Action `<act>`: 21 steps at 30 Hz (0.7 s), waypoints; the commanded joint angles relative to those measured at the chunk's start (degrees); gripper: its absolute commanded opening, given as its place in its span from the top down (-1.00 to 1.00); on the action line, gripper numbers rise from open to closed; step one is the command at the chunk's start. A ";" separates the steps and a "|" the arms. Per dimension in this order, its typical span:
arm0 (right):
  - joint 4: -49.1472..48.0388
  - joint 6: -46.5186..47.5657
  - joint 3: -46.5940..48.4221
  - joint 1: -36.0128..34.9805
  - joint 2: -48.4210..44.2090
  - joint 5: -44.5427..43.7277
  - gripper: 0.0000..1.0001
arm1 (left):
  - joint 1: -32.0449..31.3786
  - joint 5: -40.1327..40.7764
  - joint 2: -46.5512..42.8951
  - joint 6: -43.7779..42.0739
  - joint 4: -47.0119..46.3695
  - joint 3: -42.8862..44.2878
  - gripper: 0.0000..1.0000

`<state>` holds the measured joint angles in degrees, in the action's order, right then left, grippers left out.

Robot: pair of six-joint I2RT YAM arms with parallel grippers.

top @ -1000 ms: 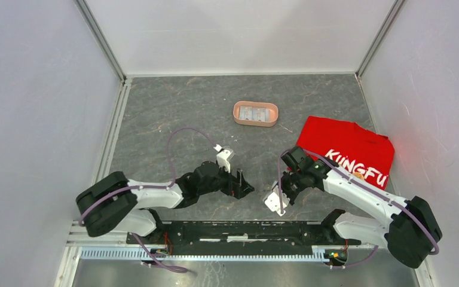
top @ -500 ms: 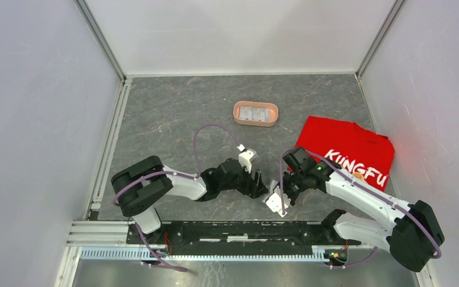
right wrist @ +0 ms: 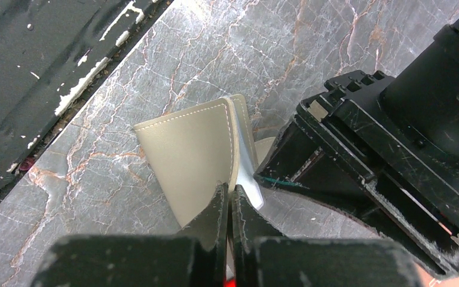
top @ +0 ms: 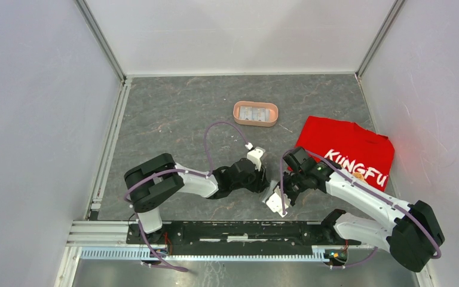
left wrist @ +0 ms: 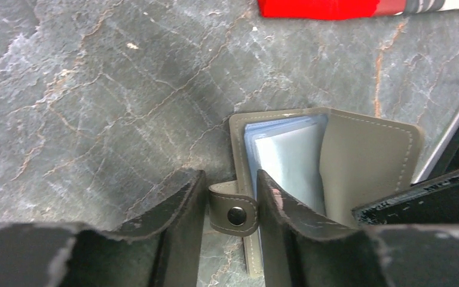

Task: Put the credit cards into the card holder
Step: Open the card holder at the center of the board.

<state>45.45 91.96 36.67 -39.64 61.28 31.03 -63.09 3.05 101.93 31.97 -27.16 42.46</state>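
The olive-grey card holder [top: 274, 201] stands half open on the stone near the front rail, its clear pockets showing [left wrist: 293, 158]. My right gripper [right wrist: 228, 194] is shut on the edge of its cover [right wrist: 185, 152], holding it up. My left gripper [left wrist: 230, 179] straddles the holder's snap tab [left wrist: 234, 209]. One finger touches the tab and a thin gap shows at the other. The two grippers almost meet in the top view, left gripper [top: 264, 185] beside right gripper [top: 281, 194]. The credit cards [top: 255, 112] lie in the pink tray [top: 236, 113] farther back.
A folded red shirt [top: 346, 149] with white lettering lies to the right, its edge at the top of the left wrist view [left wrist: 317, 7]. The black front rail [top: 233, 230] runs just in front of the holder [right wrist: 36, 48]. White walls close in both sides.
My left arm has swung right to the card holder and its jaws have narrowed around the snap tab. The right arm and the holder have stayed put.
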 commanded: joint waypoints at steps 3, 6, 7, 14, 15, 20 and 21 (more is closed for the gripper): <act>2.02 29.51 -0.89 0.53 -1.23 5.98 1.00 | -0.19 3.87 -2.36 2.05 6.50 -0.76 0.42; 1.64 29.02 -1.14 1.18 -1.58 6.00 1.00 | -0.08 3.93 -3.81 2.76 6.93 -1.80 0.76; 1.51 28.68 -1.23 1.37 -1.75 5.98 1.00 | -0.10 3.98 -4.36 3.15 6.94 -2.11 0.87; 0.16 26.71 -1.16 5.58 -2.47 4.72 1.00 | 1.08 7.92 -13.27 7.60 6.35 -7.67 0.96; -0.08 27.13 -1.11 6.28 -2.26 4.39 1.00 | 1.52 8.50 -15.29 8.19 6.25 -8.72 0.96; -2.91 28.72 -0.67 7.56 0.85 2.23 0.96 | 5.87 9.35 -25.57 10.35 7.11 -13.16 0.96; -3.95 29.00 -0.58 7.69 1.90 1.70 0.94 | 7.07 9.05 -26.91 10.39 7.45 -13.59 0.96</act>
<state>41.58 93.03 35.77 -32.91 60.45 32.25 -59.57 9.26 80.95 39.27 -20.62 30.85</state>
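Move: The card holder's snap strap is already between the left hand's half-open fingers, practically at the hand point; the holder's middle lies about 4 cm right of that hand, 3 cm back and 1 cm lower. The tray stands some 24 cm ahead and 3 cm left of the left hand, the red shirt 11 cm ahead and 26 cm right, both about 2 cm lower. From the right hand, already pinching the cover, the holder's middle is 2 cm back, 2 cm left and 3 cm lower. The card holder's snap strap gets pinched as the left fingers shut on it, and is drawn leftward about 7 cm, away from the right hand, the left hand rising some 4 to 5 cm late in the pull and turning slightly counter-clockwise. The right fingers keep their pinch on the cover's edge while that hand swings about 3 cm forward. ##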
